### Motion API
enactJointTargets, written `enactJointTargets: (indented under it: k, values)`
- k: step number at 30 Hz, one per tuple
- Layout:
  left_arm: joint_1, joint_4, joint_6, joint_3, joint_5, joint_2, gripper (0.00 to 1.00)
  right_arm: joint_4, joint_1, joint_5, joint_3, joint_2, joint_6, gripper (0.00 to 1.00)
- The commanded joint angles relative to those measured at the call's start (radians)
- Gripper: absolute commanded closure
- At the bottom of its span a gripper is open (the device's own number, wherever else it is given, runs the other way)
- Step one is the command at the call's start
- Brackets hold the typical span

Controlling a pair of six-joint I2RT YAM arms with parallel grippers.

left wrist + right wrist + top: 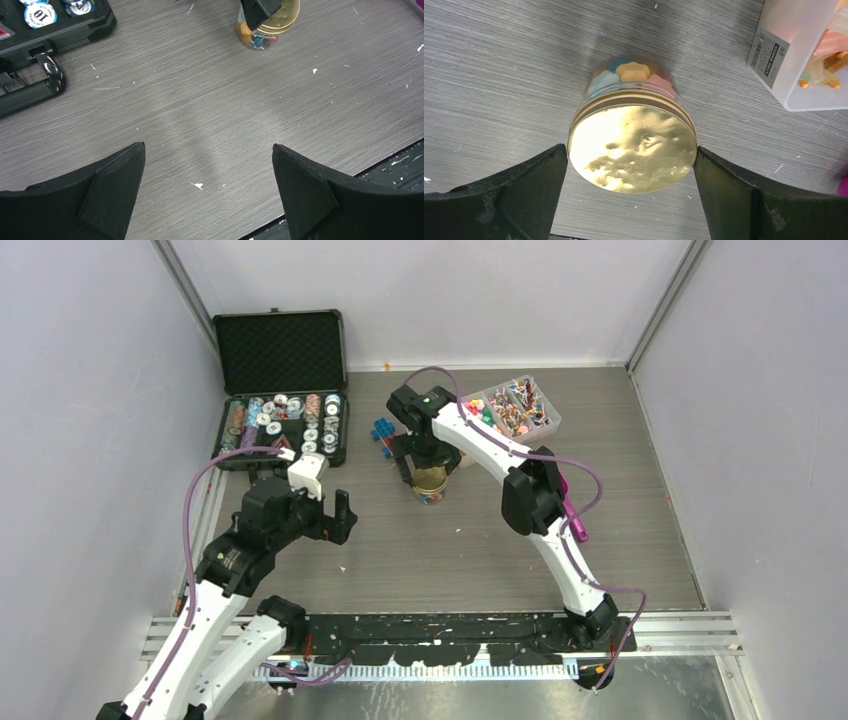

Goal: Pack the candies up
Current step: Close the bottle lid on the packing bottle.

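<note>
A small clear jar [430, 486] with a gold lid [633, 150] stands mid-table, and candies [629, 74] in orange, blue and pink show through its wall. My right gripper [630, 149] hangs over it, open, one finger on each side of the lid's rim. More candies [515, 408] fill a clear plastic tub [796, 97] at the back right. My left gripper [208, 146] is open over bare table, well to the near left of the jar [265, 25], with nothing between its fingers.
An open black case [283, 420] of poker chips lies at the back left, its handle [47, 75] toward the table's front. A blue-and-red toy brick figure [382, 433] sits just left of the right gripper [428, 468]. A pink tool [572, 505] lies by the right arm.
</note>
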Motion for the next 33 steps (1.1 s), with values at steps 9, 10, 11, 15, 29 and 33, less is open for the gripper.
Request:
enactJointTargets:
  k: [9,10,11,15,29,33]
  values:
    - [-0.003,0.014,0.01,-0.002,-0.006,-0.019,0.0,0.0,0.007,0.031,0.067,-0.036,-0.023,0.01]
    - [-0.003,0.013,0.01,-0.002,-0.005,-0.02,0.0,-0.006,0.008,0.038,0.068,-0.036,-0.024,0.01]
    - [-0.003,0.015,0.01,-0.003,-0.006,-0.02,0.0,-0.009,0.008,0.046,0.068,-0.037,-0.025,0.01]
    - [-0.004,0.016,0.009,-0.004,0.0,-0.019,0.0,-0.015,0.006,0.057,0.065,-0.042,-0.025,0.01]
    - [-0.003,0.029,-0.046,-0.008,0.004,-0.027,0.0,0.105,0.005,0.012,-0.053,-0.229,-0.016,0.01]
    - [-0.003,0.083,-0.116,-0.019,0.06,-0.014,0.0,0.169,-0.009,0.0,-0.131,-0.279,-0.013,0.03]
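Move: The bottle lid already sits on the packing bottle between my open right fingers, straight under my right hand by about a centimetre. The candy tray's middle is some 16 cm farther out and 13 cm to the right, and the toy car about 12 cm ahead and 9 cm to the left; both are about 6 cm lower. From my left hand the lid lies roughly 15 cm ahead, 16 cm right and 14 cm below. With my right fingers already wide around the lid's rim, I back off it: first I ease up and forward by barely a centimetre, then rise quickly straight up, about 6 cm in all. The fingers stay wide open, and the wrist tilts some 10 degrees, mostly swinging the fingertips outward, as they come clear of the lid. ##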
